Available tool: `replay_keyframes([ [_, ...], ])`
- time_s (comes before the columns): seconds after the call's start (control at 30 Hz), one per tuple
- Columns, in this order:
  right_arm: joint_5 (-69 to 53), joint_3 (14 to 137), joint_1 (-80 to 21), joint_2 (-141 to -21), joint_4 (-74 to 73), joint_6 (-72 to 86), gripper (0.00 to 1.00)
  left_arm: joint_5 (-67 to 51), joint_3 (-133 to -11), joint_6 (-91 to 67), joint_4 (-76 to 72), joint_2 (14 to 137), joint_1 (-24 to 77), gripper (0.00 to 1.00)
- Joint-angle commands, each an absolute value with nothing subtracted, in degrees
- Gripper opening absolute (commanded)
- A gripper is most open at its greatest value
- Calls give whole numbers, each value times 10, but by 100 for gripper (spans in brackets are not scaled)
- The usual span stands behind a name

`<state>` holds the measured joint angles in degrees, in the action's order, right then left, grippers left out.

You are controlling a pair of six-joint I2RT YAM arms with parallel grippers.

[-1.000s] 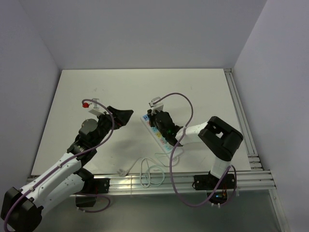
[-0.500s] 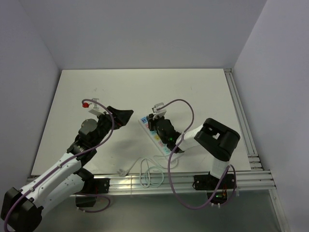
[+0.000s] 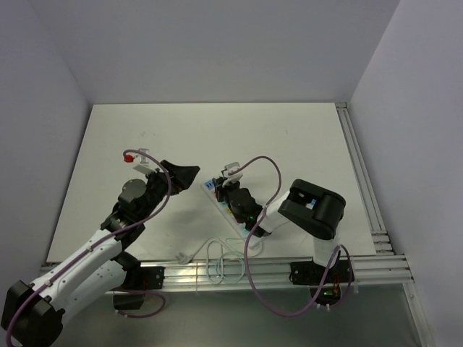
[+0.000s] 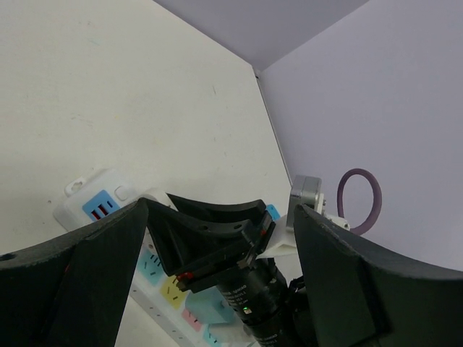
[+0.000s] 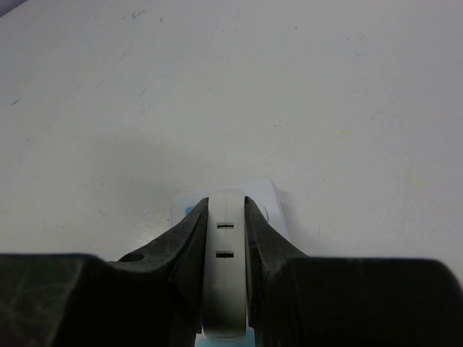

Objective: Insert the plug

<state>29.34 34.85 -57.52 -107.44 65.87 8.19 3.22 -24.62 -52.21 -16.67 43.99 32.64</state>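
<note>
A white power strip (image 3: 210, 189) with coloured sockets lies slanted at mid-table, also seen from the left wrist (image 4: 98, 206). My right gripper (image 3: 235, 196) stands right over it, shut on a narrow white plug (image 5: 226, 275) with two small slots in its face. The plug fills the gap between the black fingers (image 5: 181, 246), and the strip's rounded end (image 5: 273, 201) shows just beyond it. How deep the plug sits in the strip is hidden. My left gripper (image 3: 181, 173) hovers left of the strip, open and empty, its jaws framing the right gripper (image 4: 217, 246).
The strip's thin white cord (image 3: 224, 260) loops near the front rail and ends in a small white connector (image 3: 184, 255). A purple cable (image 3: 268, 163) arcs over the right arm. Metal rails (image 3: 362, 181) line the table's right and near edges.
The right gripper has moved left and nearer, and the power strip has shifted that way with it. The right arm folded in. The left arm has stayed still.
</note>
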Motion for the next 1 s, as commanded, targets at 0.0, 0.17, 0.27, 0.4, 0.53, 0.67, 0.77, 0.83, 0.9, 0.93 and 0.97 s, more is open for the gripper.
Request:
replay_keyframes([
  [0.0, 280, 303, -588, -1116, 484, 98, 0, 25, -243, -521, -190, 447, 323, 87],
  [0.17, 274, 290, -592, -1121, 473, 117, 0, 20, -272, -533, -142, 483, 306, 81],
  [0.27, 291, 294, -606, -1123, 457, 119, 0, 5, -286, -546, -116, 519, 294, 58],
  [0.4, 311, 313, -614, -1114, 416, 125, 0, -62, -291, -549, -127, 576, 279, 14],
  [0.53, 301, 315, -614, -1104, 415, 135, 0, -107, -268, -558, -166, 614, 279, 1],
  [0.67, 285, 314, -614, -1101, 413, 149, 0, -119, -234, -576, -194, 607, 279, 1],
  [0.77, 284, 312, -614, -1103, 416, 149, 0, -122, -217, -584, -204, 613, 286, 1],
  [0.83, 288, 315, -615, -1103, 411, 147, 0, -122, -210, -591, -201, 625, 289, 1],
  [0.9, 294, 313, -616, -1101, 412, 147, 0, -131, -212, -600, -200, 653, 289, 0],
  [0.93, 294, 312, -617, -1101, 412, 146, 0, -132, -222, -602, -186, 667, 291, 0],
  [0.97, 293, 312, -616, -1101, 412, 146, 0, -134, -228, -604, -180, 694, 293, 0],
])
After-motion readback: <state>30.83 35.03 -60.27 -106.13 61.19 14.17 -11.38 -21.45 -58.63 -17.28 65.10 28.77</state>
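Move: The right hand still pinches the white plug on the power strip, with the socket area right under its fingers, some 4 cm down; the strip's blue-marked far end is about 3 cm ahead and 3 cm left of it. From the left hand that blue-marked end lies roughly 5 cm ahead, 5 cm right and 19 cm below. The white plug is about 3 cm ahead and 8 cm right, 15 cm down; the teal adapter sits some 6 cm back and 13 cm right, 17 cm below. Plug kept in its grip and against the strip, the right hand eases about 2 cm back and 1 cm left. Meanwhile the empty left hand drops some 13 cm towards the strip's blue-marked end, swinging a little forward and then back and to the right, tipping its fingers about 25 degrees down and shutting them on nothing; whether they touch the strip can't be seen. ##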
